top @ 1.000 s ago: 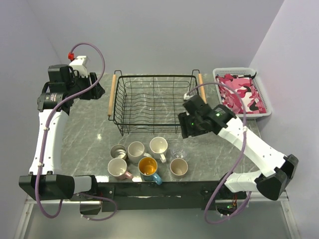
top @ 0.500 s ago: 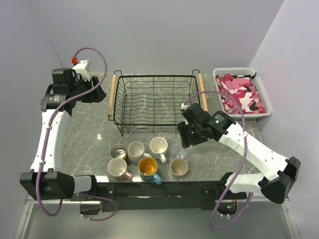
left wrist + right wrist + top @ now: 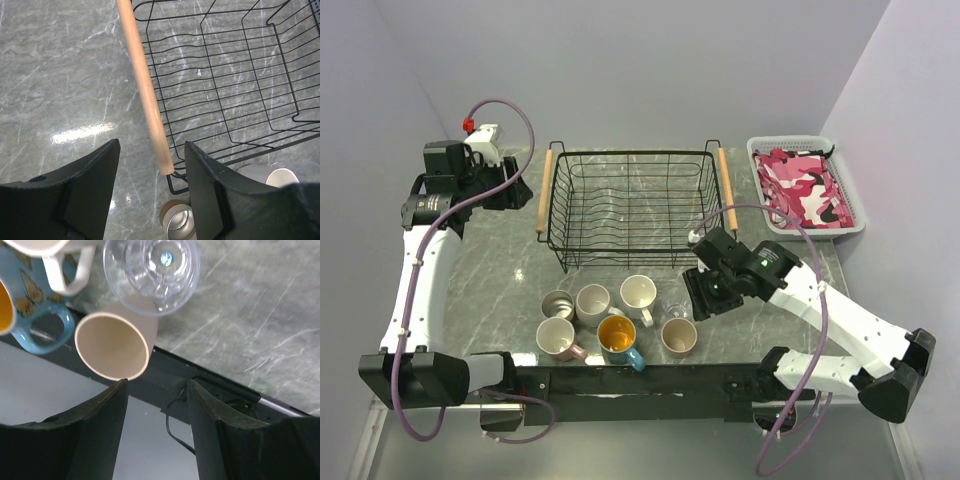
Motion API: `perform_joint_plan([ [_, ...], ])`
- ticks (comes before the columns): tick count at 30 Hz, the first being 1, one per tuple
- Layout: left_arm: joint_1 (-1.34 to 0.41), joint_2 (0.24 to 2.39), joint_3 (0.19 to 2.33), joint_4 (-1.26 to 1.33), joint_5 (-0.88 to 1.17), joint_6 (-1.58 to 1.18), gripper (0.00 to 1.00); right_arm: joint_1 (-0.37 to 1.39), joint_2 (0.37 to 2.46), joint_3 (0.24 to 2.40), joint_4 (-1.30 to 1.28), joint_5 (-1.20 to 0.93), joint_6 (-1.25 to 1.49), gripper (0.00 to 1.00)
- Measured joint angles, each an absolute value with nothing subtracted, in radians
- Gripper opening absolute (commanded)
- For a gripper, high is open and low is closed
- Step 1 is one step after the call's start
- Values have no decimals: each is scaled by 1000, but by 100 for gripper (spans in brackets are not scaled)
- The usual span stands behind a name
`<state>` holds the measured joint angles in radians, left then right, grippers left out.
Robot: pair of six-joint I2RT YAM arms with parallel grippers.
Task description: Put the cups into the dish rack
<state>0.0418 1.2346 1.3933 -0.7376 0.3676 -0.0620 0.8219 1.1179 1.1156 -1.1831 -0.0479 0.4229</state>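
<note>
The black wire dish rack (image 3: 630, 205) with wooden handles stands empty at the table's middle. In front of it cluster the cups: steel cup (image 3: 557, 303), two white mugs (image 3: 592, 303) (image 3: 638, 295), clear glass (image 3: 677, 308), pink mug (image 3: 556, 338), blue mug with orange inside (image 3: 618, 338) and tan cup (image 3: 678, 337). My right gripper (image 3: 695, 292) hovers open just right of the glass. In its wrist view the gripper (image 3: 157, 405) is empty, with the glass (image 3: 150, 272) and tan cup (image 3: 112, 345) ahead. My left gripper (image 3: 152, 165) is open just left of the rack's left handle (image 3: 145, 90).
A white plastic basket (image 3: 852, 190) holding pink camouflage cloth sits at the far right. The table's near edge and a black frame rail (image 3: 200, 385) lie just ahead of my right gripper. Grey walls enclose the table on three sides.
My right arm has swung from the rack's front right corner toward the near edge, down beside the clear glass, and its jaws have narrowed slightly. The left arm has barely shifted.
</note>
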Motion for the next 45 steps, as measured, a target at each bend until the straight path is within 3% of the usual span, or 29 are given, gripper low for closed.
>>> perform_joint_plan([
  [16,42,1239,1393,-733,369,-55,61,894,1108,954,-1103,-99,456,56],
  [25,42,1244,1393,-715,371,-68,69,909,1180,880,-976,-107,466,50],
  [31,42,1247,1393,-714,377,-74,72,912,1199,841,-911,-107,473,29],
  [34,42,1249,1394,-714,380,-76,73,912,1201,832,-899,-107,475,13],
  [35,42,1250,1396,-715,381,-77,74,912,1201,831,-901,-104,475,1],
  [38,42,1262,1417,-714,389,-84,79,914,1201,833,-907,-100,473,0],
  [43,42,1281,1476,-707,403,-75,99,914,1200,908,-995,-87,470,0],
  [45,42,1291,1512,-705,410,-68,96,914,1199,988,-1052,-72,466,0],
])
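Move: The beige cup stands about 3 cm back and 6 cm left of the open right hand, its middle some 12 cm below. The clear glass is 7 cm farther out than that cup; the white mug lies roughly 6 cm ahead and 15 cm left of the right hand, the butterfly mug 3 cm back and 19 cm left. From the left hand, the beige cup is about 25 cm back, 32 cm right and 25 cm below. Down about 8 cm, first drawing back nearly 3 cm and then edging left, the right hand brings its fingers over the beige cup's right-hand rim, closes to pinch the wall with one finger inside and one outside, then rises some 4 cm. Late on, the empty left hand lifts about 4 cm beside the rack, easing forward and opening wide. ##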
